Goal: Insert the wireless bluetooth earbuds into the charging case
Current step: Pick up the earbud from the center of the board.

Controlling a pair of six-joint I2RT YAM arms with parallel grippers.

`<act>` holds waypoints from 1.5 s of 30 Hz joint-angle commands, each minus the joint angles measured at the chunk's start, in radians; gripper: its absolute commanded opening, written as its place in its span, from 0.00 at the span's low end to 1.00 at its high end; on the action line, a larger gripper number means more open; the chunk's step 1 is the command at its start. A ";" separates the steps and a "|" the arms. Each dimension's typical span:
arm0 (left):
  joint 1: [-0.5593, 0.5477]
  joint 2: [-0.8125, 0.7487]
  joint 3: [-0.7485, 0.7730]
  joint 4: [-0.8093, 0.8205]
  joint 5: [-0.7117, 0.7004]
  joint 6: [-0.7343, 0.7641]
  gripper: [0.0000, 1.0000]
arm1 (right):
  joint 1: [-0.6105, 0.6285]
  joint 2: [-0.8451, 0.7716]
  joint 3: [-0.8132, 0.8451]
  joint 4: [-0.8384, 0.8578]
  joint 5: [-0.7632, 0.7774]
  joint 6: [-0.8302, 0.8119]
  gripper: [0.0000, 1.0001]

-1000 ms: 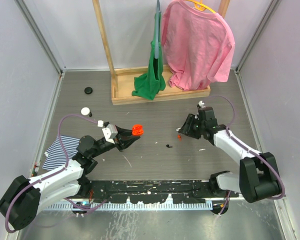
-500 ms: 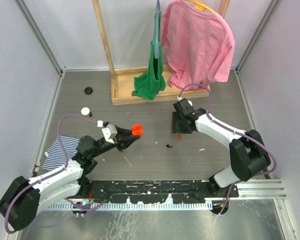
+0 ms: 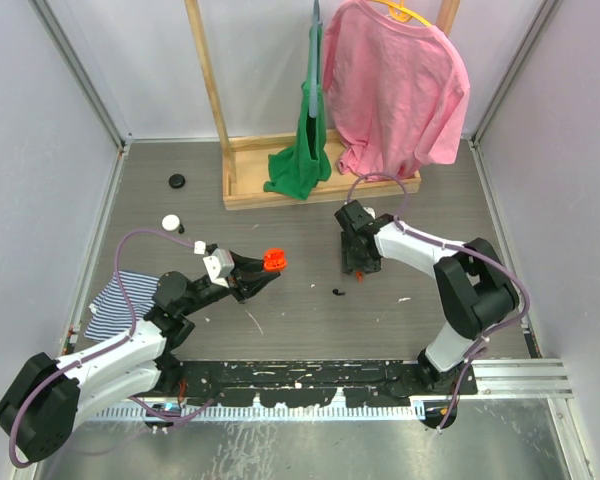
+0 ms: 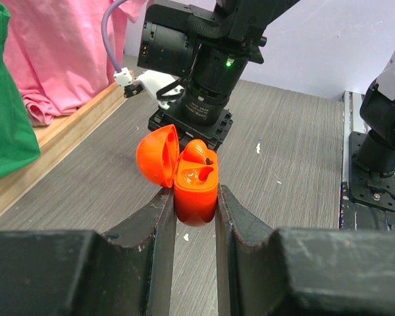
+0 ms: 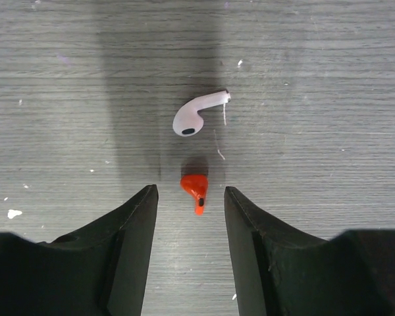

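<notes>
The orange charging case (image 4: 196, 184) has its lid flipped open to the left, and my left gripper (image 4: 192, 197) is shut on its lower body. The top view shows that case (image 3: 273, 261) held above the table, left of centre. A small orange earbud (image 5: 195, 187) lies on the grey table between the open fingers of my right gripper (image 5: 191, 191), touching neither finger. Just beyond it lies a white earbud (image 5: 196, 113). From above, my right gripper (image 3: 358, 265) points down at the orange earbud (image 3: 359, 272).
A wooden rack (image 3: 280, 190) with a pink shirt (image 3: 395, 85) and a green garment (image 3: 305, 150) stands at the back. A small dark item (image 3: 337, 292), a black cap (image 3: 177, 181), a white cap (image 3: 170, 222) and a striped cloth (image 3: 115, 300) lie on the table.
My right arm has swung left and turned its gripper down over the orange earbud. The left arm and the case have not moved.
</notes>
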State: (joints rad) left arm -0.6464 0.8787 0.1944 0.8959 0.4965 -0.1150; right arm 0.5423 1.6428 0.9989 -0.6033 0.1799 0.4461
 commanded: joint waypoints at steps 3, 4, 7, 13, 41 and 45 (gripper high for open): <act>-0.004 -0.014 0.037 0.031 -0.009 0.006 0.00 | 0.005 0.023 0.034 0.022 0.063 -0.016 0.48; -0.004 -0.016 0.037 0.031 -0.009 0.006 0.00 | 0.006 0.028 0.035 0.024 0.062 -0.016 0.48; -0.004 -0.017 0.037 0.031 -0.007 0.006 0.00 | 0.007 0.043 0.033 0.031 0.057 -0.018 0.43; -0.003 -0.011 0.039 0.032 -0.007 0.006 0.00 | 0.006 0.052 0.019 0.037 0.047 -0.016 0.34; -0.004 -0.014 0.036 0.037 -0.007 0.008 0.00 | 0.206 -0.197 0.080 0.034 0.234 0.037 0.17; -0.004 -0.022 0.032 0.039 -0.009 0.008 0.00 | 0.268 -0.256 0.097 0.069 0.290 0.034 0.17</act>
State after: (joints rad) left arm -0.6464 0.8783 0.1944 0.8951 0.4965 -0.1150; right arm 0.7612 1.4700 1.0439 -0.5941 0.3676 0.4664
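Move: The red earbud on the board is almost directly under the right hand's open fingers, about 1 cm below the hand point and level with it otherwise. The white earbud lies some 4 cm ahead of the red one, and a black piece about 4 cm back and 5 cm left of it. From the left hand, which holds the orange charging case, the red earbud is roughly 7 cm ahead, 20 cm to the right and 20 cm down. Down just over 1 cm goes the right hand, its fingers closing meanwhile to pinch the red earbud. After a short hold it climbs about 8 cm and travels some 5 cm left, towards the case, the fingertips swinging forward by roughly 15 degrees. The left hand stays put, keeping its hold on the case. ##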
